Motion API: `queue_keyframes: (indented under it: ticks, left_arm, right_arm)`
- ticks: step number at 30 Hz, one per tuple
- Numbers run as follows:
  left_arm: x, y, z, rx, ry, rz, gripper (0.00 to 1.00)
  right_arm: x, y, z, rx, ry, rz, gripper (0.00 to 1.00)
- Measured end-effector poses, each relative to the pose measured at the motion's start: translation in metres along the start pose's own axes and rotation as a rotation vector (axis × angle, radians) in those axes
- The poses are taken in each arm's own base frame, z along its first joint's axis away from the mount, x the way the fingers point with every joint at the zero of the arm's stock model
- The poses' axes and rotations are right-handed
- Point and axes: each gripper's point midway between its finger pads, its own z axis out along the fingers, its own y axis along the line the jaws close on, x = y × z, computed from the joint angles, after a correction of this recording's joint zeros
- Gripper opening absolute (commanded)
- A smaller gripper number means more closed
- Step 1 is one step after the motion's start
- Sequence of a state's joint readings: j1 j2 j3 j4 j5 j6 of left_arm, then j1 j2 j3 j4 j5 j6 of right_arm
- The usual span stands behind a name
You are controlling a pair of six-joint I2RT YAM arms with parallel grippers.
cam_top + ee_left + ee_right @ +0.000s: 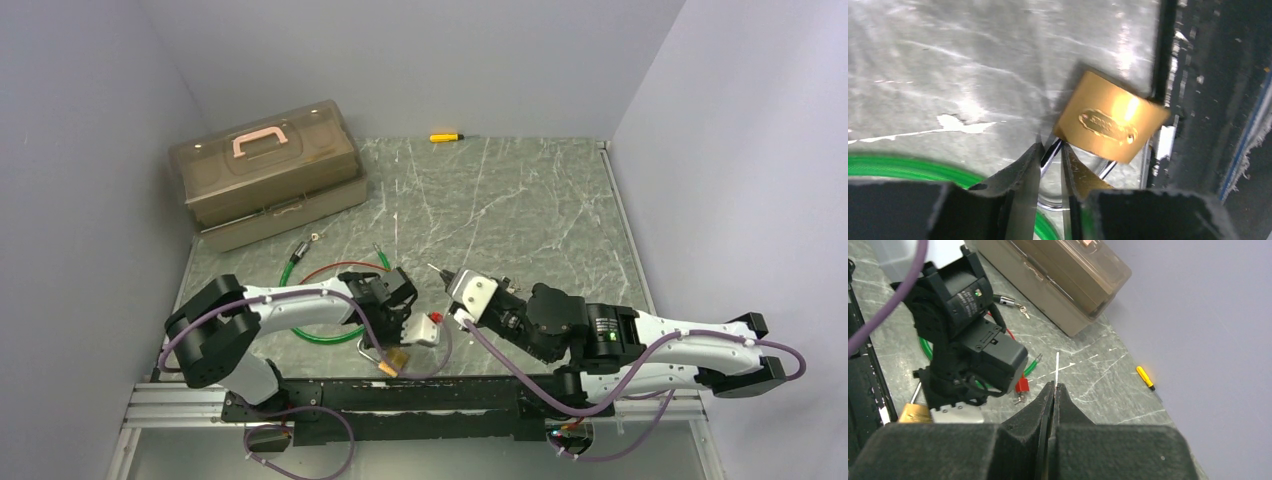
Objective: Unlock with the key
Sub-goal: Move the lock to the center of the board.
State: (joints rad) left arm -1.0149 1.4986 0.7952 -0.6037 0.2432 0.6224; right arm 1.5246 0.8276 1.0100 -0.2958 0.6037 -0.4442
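Observation:
A brass padlock (1110, 117) lies on the marble-patterned table beside the black rail at the near edge; the top view shows the padlock (392, 362) under my left wrist. My left gripper (1051, 146) has its two fingers closing on one leg of the silver shackle (1048, 154), just below the brass body. My right gripper (1054, 385) is shut on the key (1057, 364), whose thin silver blade sticks out past the fingertips. In the top view the right gripper (449, 277) hovers a short way right of the left gripper (385, 342), key tip (436, 269) pointing up-left.
A green cable (300, 265) loops around the left arm, with a red wire beside it. A small red padlock (1022, 385) with keys lies by the left gripper. A tan toolbox (265, 170) stands at the back left. A yellow screwdriver (446, 136) lies against the far wall.

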Motion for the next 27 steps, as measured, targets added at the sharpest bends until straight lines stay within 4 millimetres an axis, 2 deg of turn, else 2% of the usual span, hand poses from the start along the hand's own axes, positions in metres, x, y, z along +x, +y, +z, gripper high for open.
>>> queue_keyframes:
  ticks: [8, 10, 12, 15, 16, 22, 27]
  left_arm:
    - [0.0, 0.059, -0.005, -0.075, -0.083, -0.161, 0.14]
    - [0.0, 0.068, -0.006, -0.094, -0.097, -0.17, 0.19]
    - [0.0, 0.074, -0.007, -0.108, -0.106, -0.156, 0.29]
    - [0.0, 0.078, -0.006, -0.12, -0.113, -0.125, 0.31]
    - [0.0, 0.078, -0.006, -0.123, -0.117, -0.118, 0.29]
    - [0.001, 0.076, -0.005, -0.155, -0.145, -0.063, 0.0]
    - [0.0, 0.076, -0.007, -0.158, -0.149, -0.044, 0.0]
  right_arm:
    - [-0.003, -0.015, -0.011, 0.041, -0.018, 0.024, 0.0]
    - [-0.004, -0.019, -0.014, 0.053, -0.023, 0.032, 0.0]
    - [-0.004, -0.022, -0.016, 0.064, -0.026, 0.039, 0.0]
    - [-0.003, -0.023, -0.017, 0.066, -0.022, 0.042, 0.0]
    - [-0.002, -0.023, -0.017, 0.065, -0.019, 0.041, 0.0]
    - [0.0, -0.023, -0.019, 0.062, -0.013, 0.039, 0.0]
    - [0.003, -0.022, -0.02, 0.058, -0.004, 0.038, 0.0]
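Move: The padlock's brass body sits about 3 cm back and 2 cm right of the left hand, at roughly its height, with one shackle leg already between the fingertips. The red cable lock lies some 17 cm straight ahead, about 1 cm lower; the green hose ring's middle is about 12 cm ahead and 11 cm left, equally low. From the right hand, the padlock is about 8 cm left, 3 cm back and 34 cm down. The padlock is drawn by its shackle from near the board's front edge, the left hand sweeping forward about 7.5 cm, almost level, towards the red cable lock. The hand then stops, tips by some 10 degrees, reopens slightly and shuts nearly fully on the shackle leg beside the body. The closed right hand drifts right and slightly up. ##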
